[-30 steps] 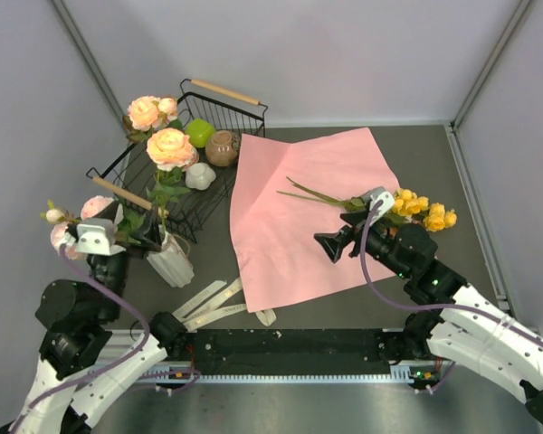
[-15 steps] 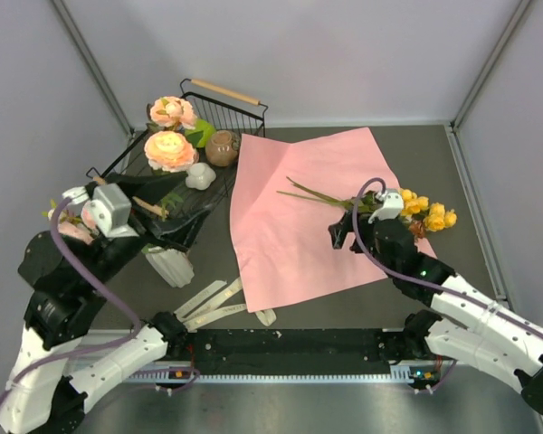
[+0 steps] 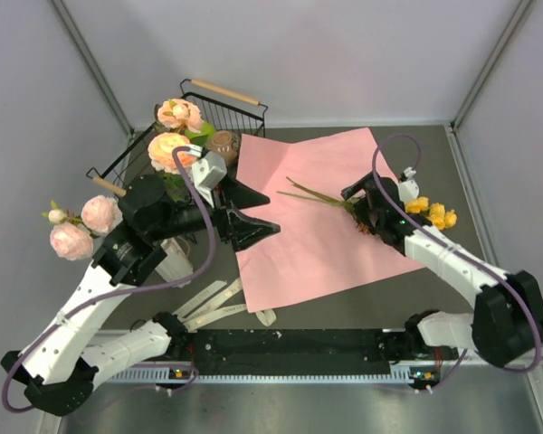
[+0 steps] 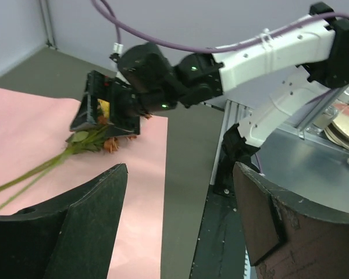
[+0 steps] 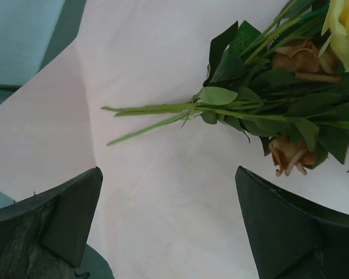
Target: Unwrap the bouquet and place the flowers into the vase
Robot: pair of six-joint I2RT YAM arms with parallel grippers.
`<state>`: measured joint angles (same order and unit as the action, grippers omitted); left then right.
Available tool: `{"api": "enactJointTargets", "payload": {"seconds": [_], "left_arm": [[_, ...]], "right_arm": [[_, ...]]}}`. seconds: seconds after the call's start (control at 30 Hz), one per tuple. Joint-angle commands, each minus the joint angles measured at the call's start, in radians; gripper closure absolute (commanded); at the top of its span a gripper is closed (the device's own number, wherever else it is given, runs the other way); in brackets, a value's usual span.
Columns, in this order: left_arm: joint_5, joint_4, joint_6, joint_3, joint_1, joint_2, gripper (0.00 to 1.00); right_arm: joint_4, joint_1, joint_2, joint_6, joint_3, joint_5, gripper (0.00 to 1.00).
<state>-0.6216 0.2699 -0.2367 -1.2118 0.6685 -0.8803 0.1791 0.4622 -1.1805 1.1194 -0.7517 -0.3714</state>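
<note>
The bouquet is undone: its pink wrapping paper (image 3: 299, 244) lies flat on the table. On the paper's right side lie the yellow flowers (image 3: 432, 213), stems (image 3: 309, 193) pointing left. My right gripper (image 3: 358, 210) hangs open just above those stems, holding nothing. The right wrist view shows the leafy stems (image 5: 163, 108) and paper (image 5: 163, 52) beyond my open right gripper (image 5: 168, 171). My left gripper (image 3: 264, 212) is open and empty above the paper's left edge. The white ribbed vase (image 3: 179, 264) stands half hidden under my left arm, with pink and peach roses (image 3: 166, 146) above it.
A black wire basket (image 3: 219, 101) with wooden handles sits at the back left, holding a brown pot (image 3: 223, 145). Two pink roses (image 3: 83, 228) show at the far left. Cream ribbon strips (image 3: 213, 303) lie near the front edge. Grey walls enclose the table.
My left arm has swung right from beside the vase to over the paper's left edge. My right gripper has moved back and right, onto the yellow flowers' stems. The roses shifted slightly.
</note>
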Motion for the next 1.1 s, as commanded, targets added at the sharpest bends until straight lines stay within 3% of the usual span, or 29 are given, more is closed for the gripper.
{"api": "enactJointTargets", "payload": {"seconds": [0.0,0.1,0.13,0.17,0.2,0.33,0.4,0.67,1.0,1.07], "left_arm": [[-0.089,-0.038,-0.033,0.027,0.0,0.006,0.21],[-0.096,-0.052,-0.033,0.067,0.002,0.021,0.21],[-0.101,-0.06,-0.033,0.075,0.002,0.024,0.21],[-0.104,-0.064,-0.033,0.081,0.002,0.024,0.21],[-0.109,-0.067,-0.038,0.09,0.002,0.029,0.21],[-0.132,-0.083,-0.055,0.112,0.005,0.033,0.21],[-0.136,-0.093,-0.067,0.126,0.006,0.043,0.21],[-0.164,-0.121,-0.075,0.166,0.008,0.057,0.21],[-0.165,-0.041,-0.006,0.144,0.006,0.043,0.21],[-0.167,-0.04,-0.003,0.146,0.008,0.043,0.21]], "right_arm": [[-0.041,-0.03,-0.148,0.233,-0.095,0.108,0.03],[-0.079,-0.03,-0.238,0.379,-0.101,0.108,0.15],[-0.085,-0.024,-0.258,0.41,-0.106,0.103,0.24],[-0.09,-0.016,-0.298,0.439,-0.118,0.094,0.41],[-0.09,-0.008,-0.313,0.494,-0.123,0.057,0.47],[-0.04,0.039,-0.373,0.6,-0.158,-0.095,0.57],[0.026,0.043,-0.408,0.661,-0.193,-0.148,0.67],[0.095,0.033,-0.551,0.853,-0.288,-0.15,0.68],[0.158,0.001,-0.65,0.965,-0.339,-0.136,0.68],[0.158,-0.008,-0.654,0.97,-0.334,-0.132,0.77]]}}
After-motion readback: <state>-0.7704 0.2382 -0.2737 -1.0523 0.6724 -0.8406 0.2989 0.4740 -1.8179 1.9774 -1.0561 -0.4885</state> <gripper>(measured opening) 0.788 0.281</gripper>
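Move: Ahead of the right hand by roughly 8 cm, 3 cm to its left and some 13 cm below, lies the gathered stem of the remaining flowers, where the leaves begin. The orange roses are about 5 cm right of the hand and 2 cm ahead, the yellow roses some 16 cm right and 5 cm ahead; the bare stem ends lie about 17 cm left and 12 cm ahead. From the left hand the gathered stem is about 25 cm ahead, 17 cm right and 41 cm down. Sinking about 12 cm while reaching some 7 cm forward, the right hand comes down onto the gathered stem just below the leaves, tipping farther down and swinging some 35 degrees clockwise. Its wide-open fingers close early to about a third and end astride the stem. The empty left hand, still open, sinks about 5 cm and eases back slightly. ##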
